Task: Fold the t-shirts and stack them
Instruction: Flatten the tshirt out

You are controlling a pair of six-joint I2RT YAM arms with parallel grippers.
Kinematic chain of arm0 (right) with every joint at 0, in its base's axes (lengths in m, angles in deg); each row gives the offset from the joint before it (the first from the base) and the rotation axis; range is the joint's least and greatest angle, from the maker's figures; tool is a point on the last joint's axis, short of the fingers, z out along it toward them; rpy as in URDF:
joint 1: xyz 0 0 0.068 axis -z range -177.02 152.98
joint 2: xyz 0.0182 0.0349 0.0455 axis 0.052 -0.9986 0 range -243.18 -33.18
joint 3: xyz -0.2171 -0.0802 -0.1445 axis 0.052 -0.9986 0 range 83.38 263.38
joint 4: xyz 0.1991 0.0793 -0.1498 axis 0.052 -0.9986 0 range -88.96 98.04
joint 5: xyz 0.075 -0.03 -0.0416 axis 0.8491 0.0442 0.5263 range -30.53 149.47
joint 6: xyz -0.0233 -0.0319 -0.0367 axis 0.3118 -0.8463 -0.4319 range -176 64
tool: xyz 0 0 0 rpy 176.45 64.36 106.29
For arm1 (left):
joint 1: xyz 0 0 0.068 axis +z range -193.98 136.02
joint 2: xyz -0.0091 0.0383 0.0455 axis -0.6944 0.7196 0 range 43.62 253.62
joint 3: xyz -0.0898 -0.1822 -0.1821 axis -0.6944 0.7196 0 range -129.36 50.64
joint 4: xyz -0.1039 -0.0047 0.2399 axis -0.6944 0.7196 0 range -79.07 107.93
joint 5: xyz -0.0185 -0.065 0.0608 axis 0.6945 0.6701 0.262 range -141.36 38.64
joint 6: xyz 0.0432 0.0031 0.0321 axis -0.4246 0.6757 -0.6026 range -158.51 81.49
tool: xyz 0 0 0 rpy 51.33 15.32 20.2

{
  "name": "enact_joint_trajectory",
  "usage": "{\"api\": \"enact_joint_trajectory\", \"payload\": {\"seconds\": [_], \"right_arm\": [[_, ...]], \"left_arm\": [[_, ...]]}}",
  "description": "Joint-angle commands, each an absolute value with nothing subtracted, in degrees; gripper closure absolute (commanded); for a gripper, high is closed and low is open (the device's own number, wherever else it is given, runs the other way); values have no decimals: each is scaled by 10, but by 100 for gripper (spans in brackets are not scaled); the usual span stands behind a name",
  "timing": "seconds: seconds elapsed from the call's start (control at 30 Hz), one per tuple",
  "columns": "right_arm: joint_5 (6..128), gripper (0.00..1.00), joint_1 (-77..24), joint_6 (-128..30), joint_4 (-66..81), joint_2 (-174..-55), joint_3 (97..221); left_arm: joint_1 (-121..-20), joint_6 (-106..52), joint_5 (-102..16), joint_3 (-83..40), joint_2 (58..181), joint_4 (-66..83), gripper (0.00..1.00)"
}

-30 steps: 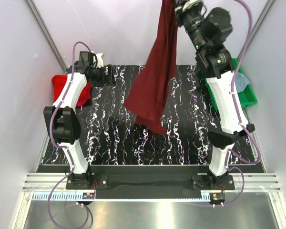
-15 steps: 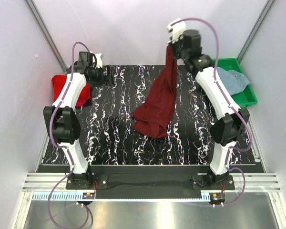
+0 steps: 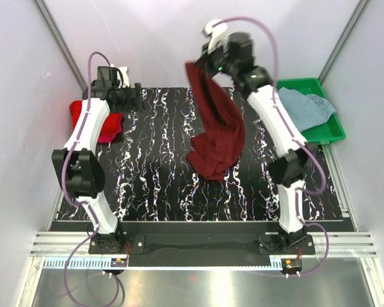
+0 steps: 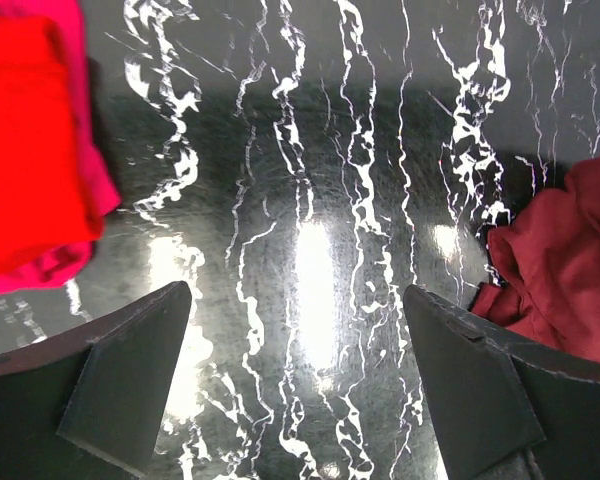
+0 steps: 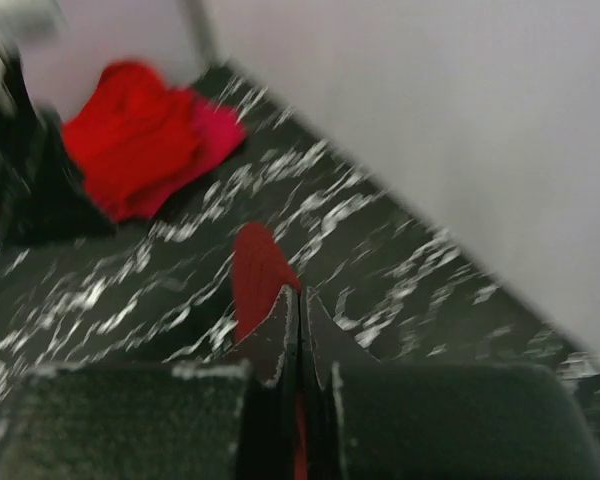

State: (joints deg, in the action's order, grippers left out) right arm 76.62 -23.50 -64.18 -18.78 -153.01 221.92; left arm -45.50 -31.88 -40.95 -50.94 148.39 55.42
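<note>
My right gripper is raised over the back of the table, shut on a corner of the dark maroon t-shirt. The shirt hangs down from it and its lower end bunches on the black marbled table. In the right wrist view the jaws are pressed together with maroon cloth sticking out past them. The bright red t-shirt lies folded on the pink one at the back left. My left gripper hovers beside that pile, open and empty. The grey-blue t-shirt lies in the tray.
A green plastic tray sits at the back right edge. Pale walls with metal posts close in the back and sides. The maroon bunch shows at the right edge of the left wrist view.
The right arm has swung down and to the left with the maroon shirt, whose hanging part followed and settled further right. The left arm has shifted slightly back.
</note>
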Motion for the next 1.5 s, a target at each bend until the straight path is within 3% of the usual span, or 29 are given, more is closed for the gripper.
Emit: {"api": "enact_joint_trajectory", "payload": {"seconds": [0.0, 0.13, 0.3, 0.33, 0.37, 0.43, 0.57, 0.73, 0.93, 1.1, 1.47], "right_arm": [[896, 100, -253, -604, -256, -1598, 2218], [958, 100, -280, -599, -285, -1646, 2254], [998, 98, -298, -593, -258, -1648, 2200], [1000, 87, -298, -593, -257, -1648, 2187], [1006, 66, -298, -596, -264, -1649, 2169], [1004, 38, -298, -594, -272, -1646, 2157], [968, 22, -295, -607, -276, -1604, 2124], [928, 20, -266, -643, -297, -1560, 2117], [882, 20, -219, -667, -294, -1501, 2073], [865, 19, -199, -679, -296, -1484, 2055], [857, 19, -196, -687, -297, -1504, 2089]], "left_arm": [[-452, -333, -449, -501, 1422, 542, 6], [-449, -339, -456, -495, 1405, 543, 6], [-448, -339, -436, -486, 1408, 548, 6], [-448, -336, -427, -482, 1410, 549, 6], [-449, -332, -418, -480, 1417, 550, 6], [-453, -329, -387, -481, 1428, 552, 6], [-456, -333, -339, -499, 1482, 564, 6], [-458, -347, -262, -496, 1532, 564, 11], [-491, -436, -267, -452, 1537, 629, 16], [-491, -405, -182, -437, 1559, 707, 27], [-503, -387, -161, -422, 1644, 686, 31]]}}
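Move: Hanging from the right hand's shut fingers, the maroon t-shirt trails its heaped lower part on the table some 9 cm back, 6 cm right and 38 cm below that hand. The bare patch where its held end goes is about 9 cm back, 10 cm left and 39 cm down. From the open left hand the heap lies about 31 cm right, 4 cm back and 19 cm below; the red stack is roughly 16 cm left and 7 cm ahead. Swinging down some 20 cm, and about 10 cm left and a little back, the right hand tips fingers-down about 30 degrees and carries the pinched end over the bare patch, opens and lets go, then lifts about 10 cm and swings right, slightly forward. The left hand first rises a little, then swoops down, back and right to near the shirt's left corner, tipping down and narrowing its gap. ##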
